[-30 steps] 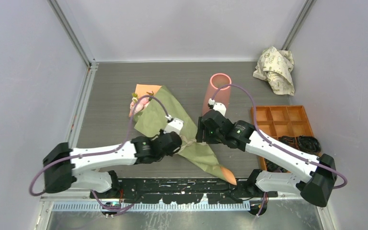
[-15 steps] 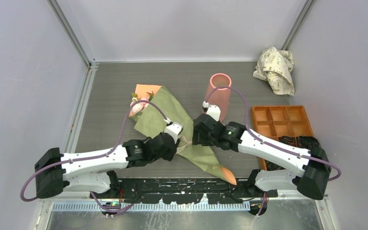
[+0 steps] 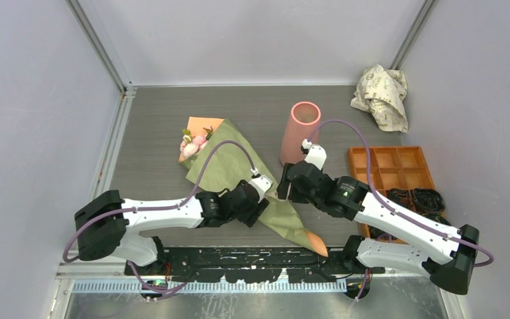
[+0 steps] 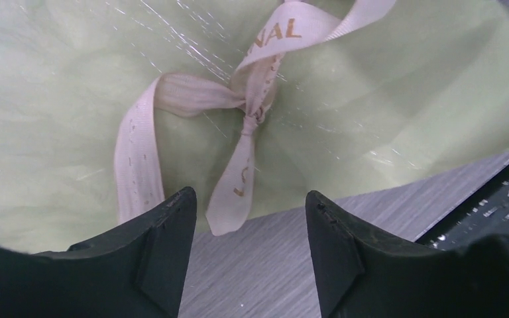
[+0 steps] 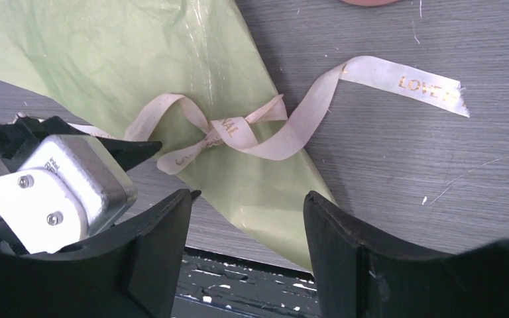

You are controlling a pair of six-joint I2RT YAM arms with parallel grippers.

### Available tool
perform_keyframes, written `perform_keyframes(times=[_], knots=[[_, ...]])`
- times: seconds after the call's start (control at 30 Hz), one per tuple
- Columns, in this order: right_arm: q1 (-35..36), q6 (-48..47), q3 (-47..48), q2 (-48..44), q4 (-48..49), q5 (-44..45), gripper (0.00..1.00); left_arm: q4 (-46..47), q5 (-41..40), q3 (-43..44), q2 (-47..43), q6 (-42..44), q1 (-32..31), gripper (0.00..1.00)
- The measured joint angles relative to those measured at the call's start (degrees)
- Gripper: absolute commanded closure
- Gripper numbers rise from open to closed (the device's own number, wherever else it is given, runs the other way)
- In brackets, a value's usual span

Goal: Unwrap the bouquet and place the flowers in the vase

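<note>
The bouquet [image 3: 222, 159] lies diagonally on the table, a cone of olive-green paper with its orange tip toward the front edge. Pink flowers [image 3: 192, 145] poke out of its wide far-left end. A beige ribbon [image 4: 252, 119] is knotted round the narrow part, and one long tail [image 5: 397, 79] trails onto the table. My left gripper [image 4: 248, 199] is open at the cone's near edge; a short ribbon tail ends in its gap, unpinched. My right gripper [image 5: 246, 195] hovers open over the narrow part, just right of the knot. The pink vase [image 3: 300, 133] stands upright behind it.
Crumpled cream printed paper [image 3: 382, 93] lies in the back right corner. An orange compartment tray [image 3: 388, 166] sits at the right, with black bands [image 3: 418, 199] in its near cells. The black rail [image 3: 252, 256] runs along the table's front edge.
My left gripper has opened from shut and slid right and nearer along the bouquet. The right gripper drifted slightly left, then back right.
</note>
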Motion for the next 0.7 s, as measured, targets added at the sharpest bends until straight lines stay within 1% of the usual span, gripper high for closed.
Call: perform_keyframes(times=[0.17,0.23,0.27,0.3,0.37,0.43,0.47,0.57,0.7], knots=[[0.0,0.09,-1.55,-1.53,-0.2,-0.37,0.32,0.17,-2.14,2.25,4.28,1.9,0.0,0.41],[0.02,0.09,-1.55,-2.03,-0.11,-0.48,0.32,0.26,-2.78,3.52,6.51,2.36,0.0,0.45],[0.0,0.09,-1.55,-2.23,-0.02,-0.5,0.33,0.39,-2.91,3.96,7.34,2.51,0.0,0.49],[0.0,0.09,-1.55,-2.34,0.02,-0.5,0.33,0.42,-3.06,4.39,8.07,2.8,0.0,0.58],[0.0,0.07,-1.55,-2.38,0.04,-0.52,0.34,0.42,-3.34,5.31,9.49,3.21,0.0,0.79],[0.0,-0.07,-1.84,-2.4,-0.09,-0.59,0.35,0.37,-3.76,6.34,10.86,3.48,0.07,0.92],[0.02,-0.07,-1.97,-2.4,-0.15,-0.72,0.35,0.37,-3.87,6.75,11.43,3.23,0.11,0.95],[0.02,-0.09,-2.4,-2.38,0.04,-1.05,0.35,-0.11,-4.39,7.41,12.31,2.91,0.07,1.0],[0.02,-0.07,-2.62,-2.25,0.57,-1.68,0.34,-1.75,-5.86,6.73,10.6,0.66,0.04,1.0]])
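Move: Just ahead of the open left fingers lies the ribbon's knot on the green wrapper, about 3 cm forward, 2 cm to the right and 3 cm lower, its short tail hanging back towards the fingers. From that hand the vase stands some 16 cm ahead and 9 cm right, and the flower heads lie about 18 cm ahead and 20 cm left. From the idle right hand the knot is roughly 5 cm ahead, 4 cm left and 13 cm below. Easing forward, down and a little to the right, about 4 cm in all, the left hand brings its open fingers down to the ribbon, rolling slightly. Its fingers then close fully and pinch the short tail right beside the knot, and the hand starts back left with a slight rise, about 1 cm. ##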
